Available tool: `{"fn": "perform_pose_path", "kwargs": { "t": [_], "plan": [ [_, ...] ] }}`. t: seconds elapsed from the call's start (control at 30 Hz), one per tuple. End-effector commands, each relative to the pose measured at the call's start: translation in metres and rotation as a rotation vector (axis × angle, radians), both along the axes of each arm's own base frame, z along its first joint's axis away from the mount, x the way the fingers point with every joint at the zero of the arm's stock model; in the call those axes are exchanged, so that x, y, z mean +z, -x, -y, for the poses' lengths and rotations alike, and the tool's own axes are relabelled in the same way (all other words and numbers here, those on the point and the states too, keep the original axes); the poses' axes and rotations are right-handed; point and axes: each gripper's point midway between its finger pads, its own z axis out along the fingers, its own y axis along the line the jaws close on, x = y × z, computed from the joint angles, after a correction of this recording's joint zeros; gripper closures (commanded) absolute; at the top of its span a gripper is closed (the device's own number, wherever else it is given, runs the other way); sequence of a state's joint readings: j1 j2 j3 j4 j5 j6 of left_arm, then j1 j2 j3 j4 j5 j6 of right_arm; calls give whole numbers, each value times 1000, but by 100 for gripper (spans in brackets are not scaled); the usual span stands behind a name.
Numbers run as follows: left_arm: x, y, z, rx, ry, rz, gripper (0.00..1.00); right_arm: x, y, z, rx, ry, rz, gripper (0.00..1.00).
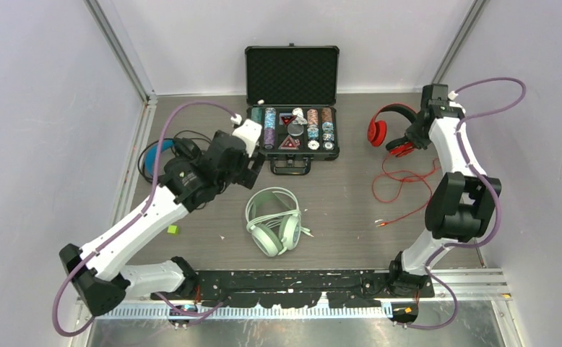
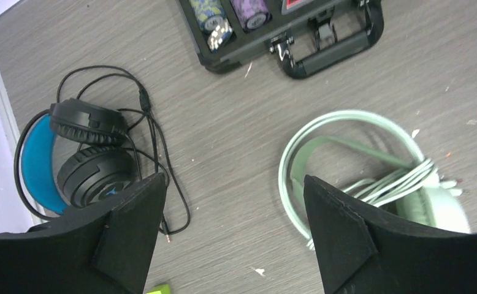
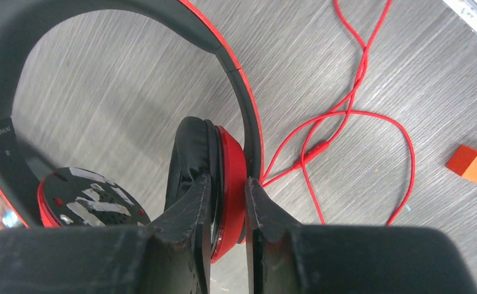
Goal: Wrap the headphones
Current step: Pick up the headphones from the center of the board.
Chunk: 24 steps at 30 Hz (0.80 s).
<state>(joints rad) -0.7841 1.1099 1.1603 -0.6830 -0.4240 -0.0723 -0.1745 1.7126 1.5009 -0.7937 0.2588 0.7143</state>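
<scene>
Two headphones lie on the table, and a third pair is held above it. The mint-green headphones (image 1: pixel 272 220) sit in the middle with their white cable bundled across the ear cups (image 2: pixel 401 180). At the far left the black headphones (image 1: pixel 164 150), with a blue-lined headband (image 2: pixel 37 162), have their black cable (image 2: pixel 162 165) loose. The red headphones (image 1: pixel 386 129) are at the back right, and their red cable (image 1: pixel 402 189) sprawls toward the front. My left gripper (image 2: pixel 235 202) hangs open over bare table between the black and mint pairs. My right gripper (image 3: pixel 227 184) is shut on one ear cup (image 3: pixel 231 162) of the red pair.
An open black case (image 1: pixel 291 108) of poker chips stands at the back centre. A small green block (image 1: pixel 171 230) lies near the left arm, and an orange block (image 3: pixel 475 165) lies by the red cable. Walls close in on both sides.
</scene>
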Motion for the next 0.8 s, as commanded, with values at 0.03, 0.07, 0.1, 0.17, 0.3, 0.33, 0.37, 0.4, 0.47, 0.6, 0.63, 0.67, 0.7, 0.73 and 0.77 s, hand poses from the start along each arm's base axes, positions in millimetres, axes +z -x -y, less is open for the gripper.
{"fn": "perform_pose_path", "kwargs": {
  "t": [0.03,0.07,0.1,0.17,0.3,0.33,0.37,0.4,0.47,0.6,0.63,0.67,0.7,0.73,0.77],
  "plan": [
    [43,-15,12,90,108,-46,16,61,-13,-46,290,123,169,99],
    [52,-18,16,88,124,-53,17,67,-11,-59,343,140,176,100],
    [61,-22,19,84,142,-59,17,72,-10,-70,392,149,191,100],
    [76,-30,29,67,182,-73,18,85,-6,-107,519,152,235,100],
    [102,-46,47,1,235,-95,17,111,10,-178,744,96,377,100],
    [106,-49,52,-19,240,-100,17,119,15,-192,788,84,415,100],
    [107,-51,54,-36,235,-115,16,124,22,-208,831,74,442,99],
    [109,-53,60,-59,233,-127,16,129,28,-222,874,65,471,100],
    [110,-57,69,-109,220,-150,16,137,42,-247,944,50,504,100],
    [105,-60,84,-188,177,-204,15,150,64,-274,1013,45,545,100],
    [100,-63,86,-194,156,-220,15,151,68,-280,1031,39,549,100],
    [97,-65,87,-196,141,-235,16,151,72,-285,1046,35,553,100],
    [93,-66,88,-196,125,-255,17,151,76,-291,1066,32,553,100],
    [90,-68,89,-196,112,-270,18,150,80,-295,1080,30,552,100],
    [87,-72,92,-195,103,-279,19,149,83,-298,1090,28,550,99]
  ]
}}
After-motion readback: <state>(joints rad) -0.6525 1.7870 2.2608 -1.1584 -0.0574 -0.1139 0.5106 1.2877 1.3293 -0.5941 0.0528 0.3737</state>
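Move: The right hand already holds the red headphones by one cup above the board; the poker case they are carried towards lies some 38 cm to its left, 7 cm farther out and 9 cm lower. The pale green headphones lie about 45 cm left, 22 cm back and 10 cm below. From the open left hand, the red headphones are roughly 45 cm right, 17 cm ahead and 8 cm lower; the case is 20 cm ahead, 15 cm right and 18 cm below. The right hand keeps its pinch on one cup of the red headphones and sweeps them about 28 cm left towards the front of the poker case, rising some 12 cm and drawing back a little, while the wrist turns about 60 degrees counter-clockwise and the fingers tip up. The left hand, fingers still wide open, climbs while reaching forward and right to meet them, then sinks slightly near the end as it comes close to the headband, no grip on it yet. ##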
